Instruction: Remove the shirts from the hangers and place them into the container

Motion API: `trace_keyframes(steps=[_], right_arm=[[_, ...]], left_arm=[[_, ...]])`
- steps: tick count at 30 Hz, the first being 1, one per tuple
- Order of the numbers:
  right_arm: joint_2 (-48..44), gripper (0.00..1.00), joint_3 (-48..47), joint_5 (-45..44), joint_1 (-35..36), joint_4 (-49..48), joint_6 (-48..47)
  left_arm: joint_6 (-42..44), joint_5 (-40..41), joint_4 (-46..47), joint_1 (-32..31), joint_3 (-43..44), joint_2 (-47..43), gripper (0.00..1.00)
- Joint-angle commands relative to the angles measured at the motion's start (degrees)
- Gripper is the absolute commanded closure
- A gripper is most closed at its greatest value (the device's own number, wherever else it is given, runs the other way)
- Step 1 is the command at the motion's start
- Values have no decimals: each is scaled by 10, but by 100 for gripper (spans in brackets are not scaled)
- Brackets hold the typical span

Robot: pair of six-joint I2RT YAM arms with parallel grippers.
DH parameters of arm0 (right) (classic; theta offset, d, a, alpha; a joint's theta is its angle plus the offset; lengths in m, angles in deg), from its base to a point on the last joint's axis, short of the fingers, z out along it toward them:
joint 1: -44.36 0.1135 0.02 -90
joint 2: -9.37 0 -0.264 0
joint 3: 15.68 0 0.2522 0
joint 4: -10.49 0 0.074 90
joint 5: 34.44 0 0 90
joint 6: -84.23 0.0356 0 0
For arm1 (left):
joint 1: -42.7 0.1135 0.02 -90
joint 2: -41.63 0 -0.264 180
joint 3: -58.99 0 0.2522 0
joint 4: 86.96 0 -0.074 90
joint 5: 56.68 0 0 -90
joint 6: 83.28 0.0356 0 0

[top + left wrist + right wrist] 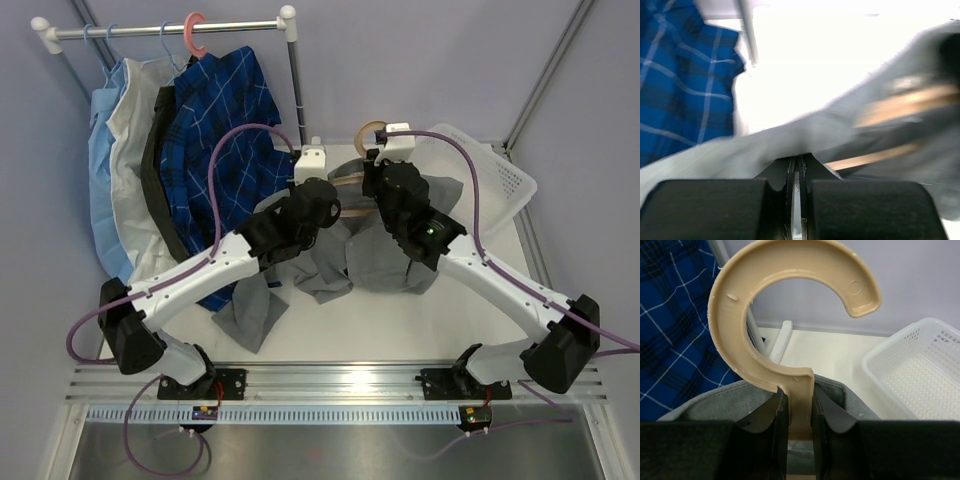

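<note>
The grey shirt (385,255) is held up over mid-table, still on the tan hanger (372,130). My right gripper (385,165) is shut on that hanger's neck just below the hook (755,300), with the grey collar (725,402) on both sides of the fingers. My left gripper (335,200) is shut, and a fold of the grey shirt (805,130) comes out right at its tips (799,159), beside the hanger's tan bar (905,102). The blue plaid shirt (215,130) hangs from the pink hanger (193,35) on the rail. The white container (500,175) stands at the back right.
A white rail (160,28) at the back left also carries a light blue shirt (105,150), a white shirt (135,120) and a black shirt (160,150). Its upright post (296,90) stands just behind my left gripper. The basket rim (910,370) lies right of the hanger hook.
</note>
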Motion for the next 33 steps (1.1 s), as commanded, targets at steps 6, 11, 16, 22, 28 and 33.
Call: trace_keyframes(steps=[6,11,16,22,28,33], right_arm=[[-88,100,39,-28,5,-11,-19],[-134,100,46,14,5,10,-58],[-158,100,46,73,6,57,-91],[-171,100,68,119,6,70,-103],[-175,100,65,111,4,69,-87],[-164,100,20,94,3,69,-39]], left_arm=[[20,100,-5,42,-68,-140,100],[38,94,-23,96,-87,-184,100],[82,85,-25,134,-82,-202,100],[173,62,-24,162,-26,-204,100],[198,-1,-23,166,-23,-222,100],[139,-52,-23,167,-100,-246,100]])
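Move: The left fingers already pinch the grey shirt; the hanger inside it has its neck some 9 cm right of them, about 3 cm ahead and 3 cm higher. The hanging plaid shirt is roughly 20 cm left and 12 cm ahead, about level in height. The right hand already grips the hanger by that neck, straight at its fingertips; from this hand the container lies about 25 cm right, 12 cm ahead and 25 cm below. Left pulls the pinched grey shirt about 13 cm left, rising; right draws hanger back 7 cm, turning counter-clockwise. ##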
